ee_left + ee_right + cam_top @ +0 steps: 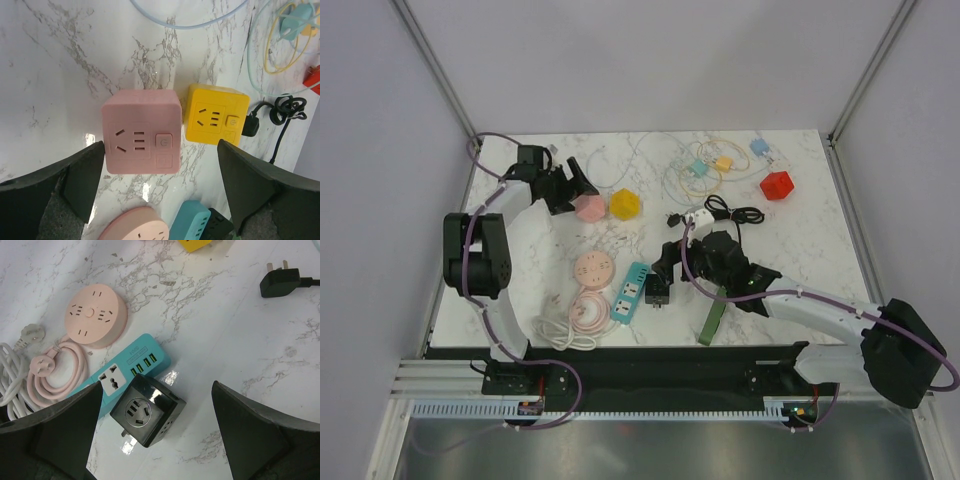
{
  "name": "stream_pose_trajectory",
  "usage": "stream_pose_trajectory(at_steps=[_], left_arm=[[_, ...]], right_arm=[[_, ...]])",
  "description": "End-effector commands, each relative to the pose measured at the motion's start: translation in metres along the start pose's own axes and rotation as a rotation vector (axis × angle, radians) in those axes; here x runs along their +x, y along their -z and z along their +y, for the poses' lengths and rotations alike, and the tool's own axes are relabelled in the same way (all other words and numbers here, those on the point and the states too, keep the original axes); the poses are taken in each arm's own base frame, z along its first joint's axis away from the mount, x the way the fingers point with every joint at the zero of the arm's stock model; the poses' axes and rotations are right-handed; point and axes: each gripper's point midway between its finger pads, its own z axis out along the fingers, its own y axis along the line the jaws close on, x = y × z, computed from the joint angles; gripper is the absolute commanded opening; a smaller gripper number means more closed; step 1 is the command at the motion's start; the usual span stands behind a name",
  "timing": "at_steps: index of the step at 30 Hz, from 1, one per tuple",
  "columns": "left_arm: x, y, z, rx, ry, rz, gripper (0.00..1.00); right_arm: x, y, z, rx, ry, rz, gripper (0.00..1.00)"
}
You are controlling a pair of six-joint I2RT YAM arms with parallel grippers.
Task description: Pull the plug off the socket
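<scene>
A pink cube socket point(141, 132) lies on the marble table, with nothing plugged into its face. My left gripper point(161, 150) is open around its near end, the left finger beside its edge and the right finger well clear. A yellow cube socket point(216, 116) sits just right of it. A black cube adapter point(148, 410) lies on its side against the teal power strip point(135, 360), one bare prong showing. My right gripper point(157, 390) hangs open above that adapter. A black plug point(280, 282) on a black cable lies loose with its pins bare.
A round pink socket point(593, 268) with a coiled pink cord and a white cable point(563, 330) lies near the front left. A red cube point(777, 185), small blue and yellow adapters and looped cables point(705, 170) are at the back. A green strap point(711, 320) lies by the right arm.
</scene>
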Motion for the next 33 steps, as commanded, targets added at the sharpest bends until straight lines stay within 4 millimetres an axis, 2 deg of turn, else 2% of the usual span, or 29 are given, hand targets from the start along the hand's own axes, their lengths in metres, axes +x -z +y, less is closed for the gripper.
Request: stream_pose_trajectory(at_steps=[1,6,7,10,13,17,21,22,24,29,30,32,33], left_arm=[[-0.029,0.037,-0.018,-0.018,-0.088,-0.122,1.00],[-0.040,0.064,-0.023,-0.067,-0.131,-0.213,1.00],[-0.043,0.074,-0.029,-0.062,-0.142,-0.239,1.00],[-0.042,0.085,-0.032,-0.065,-0.154,-0.263,1.00],[-0.042,0.097,-0.043,-0.037,-0.169,-0.286,1.00],[-0.037,0.107,-0.062,0.017,-0.194,-0.300,1.00],[-0.028,0.108,-0.085,0.070,-0.235,-0.291,1.00],[-0.025,0.108,-0.089,0.078,-0.245,-0.288,1.00],[-0.018,0.111,-0.103,0.099,-0.284,-0.289,1.00],[0.000,0.126,-0.136,0.152,-0.376,-0.306,1.00],[0.004,0.135,-0.144,0.171,-0.392,-0.319,1.00],[0.017,0.145,-0.153,0.221,-0.390,-0.303,1.00],[0.032,0.143,-0.146,0.229,-0.370,-0.273,1.00]], right_arm=[[-0.013,0.005,-0.003,-0.003,-0.014,-0.055,0.98],[-0.014,0.004,-0.012,-0.001,-0.047,-0.065,0.98],[-0.012,0.003,-0.016,0.005,-0.051,-0.059,0.98],[-0.013,0.002,-0.026,0.026,-0.078,-0.056,0.98],[-0.020,0.005,-0.033,0.048,-0.103,-0.065,0.98],[-0.037,0.022,-0.043,0.111,-0.143,-0.099,0.98],[-0.043,0.041,-0.059,0.199,-0.242,-0.132,0.98],[-0.051,0.047,-0.060,0.207,-0.265,-0.165,0.98],[-0.038,0.053,-0.070,0.262,-0.311,-0.136,0.98],[-0.017,0.061,-0.067,0.244,-0.428,-0.112,0.98],[-0.015,0.062,-0.066,0.237,-0.438,-0.110,0.98],[-0.010,0.065,-0.064,0.225,-0.468,-0.111,0.98],[-0.004,0.066,-0.064,0.223,-0.478,-0.102,0.98]])
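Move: My left hand stands open just above the pink cube socket, which is about 3 cm below, 1 cm ahead and 1 cm right; the yellow cube socket is 9 cm right of the pink one, level with it. From my right hand, also open, the green power strip's middle lies some 11 cm right, 6 cm back and 9 cm below. The black cube socket is about 3 cm left, level fore and aft and 8 cm below; the teal power strip is 9 cm left and 1 cm back. I lift my open left hand some 11 cm clear of the pink cube socket, then swing it right and back, still climbing, to about 16 cm up, its fingers tilting up some 20 degrees. My open right hand leaves the black cube socket and sweeps about 9 cm right towards the green power strip, turning some 20 degrees clockwise; it grips nothing. ##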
